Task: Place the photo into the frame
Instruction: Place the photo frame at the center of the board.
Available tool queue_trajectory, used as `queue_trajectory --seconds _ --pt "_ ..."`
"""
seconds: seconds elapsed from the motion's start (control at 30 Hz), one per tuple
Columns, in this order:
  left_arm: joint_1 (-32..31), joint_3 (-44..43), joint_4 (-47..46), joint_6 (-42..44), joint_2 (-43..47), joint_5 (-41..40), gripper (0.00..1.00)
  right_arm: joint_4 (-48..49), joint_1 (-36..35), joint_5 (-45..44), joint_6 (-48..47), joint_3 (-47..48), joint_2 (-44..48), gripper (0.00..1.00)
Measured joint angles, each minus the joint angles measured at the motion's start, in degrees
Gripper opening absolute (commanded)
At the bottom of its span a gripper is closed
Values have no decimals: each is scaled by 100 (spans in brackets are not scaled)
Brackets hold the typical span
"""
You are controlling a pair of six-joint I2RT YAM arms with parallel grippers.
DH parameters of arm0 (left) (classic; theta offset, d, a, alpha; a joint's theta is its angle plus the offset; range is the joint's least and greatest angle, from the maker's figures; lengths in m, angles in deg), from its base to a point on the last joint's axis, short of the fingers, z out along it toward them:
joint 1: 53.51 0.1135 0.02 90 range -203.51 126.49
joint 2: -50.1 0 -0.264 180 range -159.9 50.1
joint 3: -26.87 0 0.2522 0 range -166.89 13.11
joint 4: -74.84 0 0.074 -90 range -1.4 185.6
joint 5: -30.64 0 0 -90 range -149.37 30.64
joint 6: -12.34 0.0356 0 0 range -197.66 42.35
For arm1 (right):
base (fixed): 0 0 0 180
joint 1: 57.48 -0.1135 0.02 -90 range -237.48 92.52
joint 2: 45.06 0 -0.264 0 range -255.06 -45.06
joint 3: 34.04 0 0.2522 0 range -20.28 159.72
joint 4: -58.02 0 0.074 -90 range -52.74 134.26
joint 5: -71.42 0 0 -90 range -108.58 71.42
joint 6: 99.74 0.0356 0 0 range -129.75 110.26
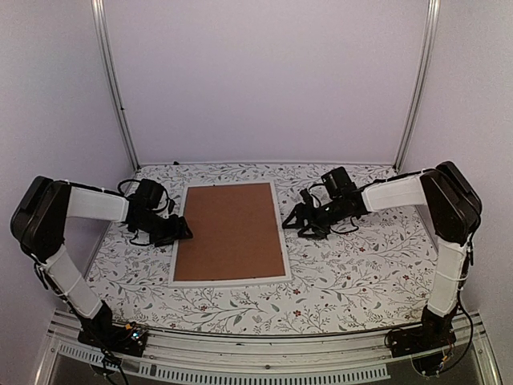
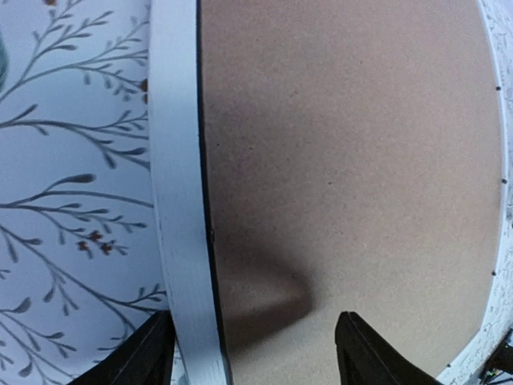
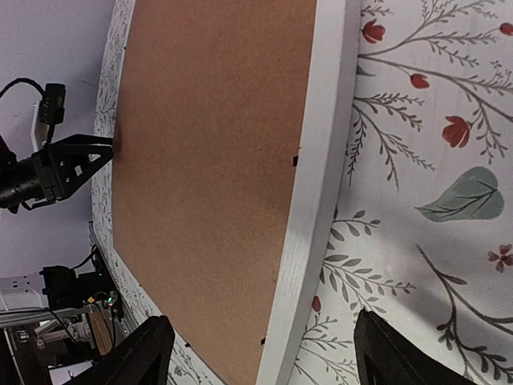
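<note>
The frame (image 1: 178,234) lies flat on the table with its narrow white border up and a brown backing board (image 1: 231,231) filling it. The photo is hidden. My left gripper (image 1: 183,233) is at the frame's left side, open. In the left wrist view its jaws (image 2: 252,345) straddle the white border (image 2: 180,200) and the board's edge (image 2: 345,160) without touching them. At the frame's right side my right gripper (image 1: 290,220) is open too. Its jaws (image 3: 260,345) are just outside the right border (image 3: 317,184), holding nothing.
The floral tablecloth (image 1: 361,257) covers the table around the frame. White walls and two metal posts (image 1: 116,88) enclose the back. The right wrist view shows the left gripper (image 3: 72,164) across the board, and the arm base electronics (image 3: 80,297) at the near edge.
</note>
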Motion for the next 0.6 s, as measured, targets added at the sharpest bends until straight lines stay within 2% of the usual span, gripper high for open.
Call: queue_trajectory --seconds 0.13,0.33,0.6 --pt "-389 -120 -179 -122 -166 -4 71 -52 -358 -516 -15 103 -352 81" --pt "-857 -553 -208 -321 -544 -404 70 -122 -450 -1311 -61 92 -249 79" --pt "-1829 -909 -201 -684 -817 -654 71 -291 -439 -2212 0 -1270 946 78"
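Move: The photo frame's left rail already stands between the left hand's open fingers, some 2 cm left of the hand point; the frame's middle is about 15 cm to this hand's right and 2 cm ahead. The board's centre is roughly 24 cm right and 1 cm ahead of it, all 1–2 cm lower. From the right hand, the right rail's middle lies about 4 cm left, 2 cm ahead and 5 cm down, the frame's middle 20 cm left and 2 cm ahead. With its outer finger still against the outside of the left rail, the left hand pushes the frame to the right at table height, about 11 cm, fingers staying open. The right hand sinks some 4 cm with a short dip left, then backs off right about 7 cm and 3 cm towards the base, steepening by nearly 20 degrees; its open fingers end astride the right rail, outer finger newly against the outer edge. ##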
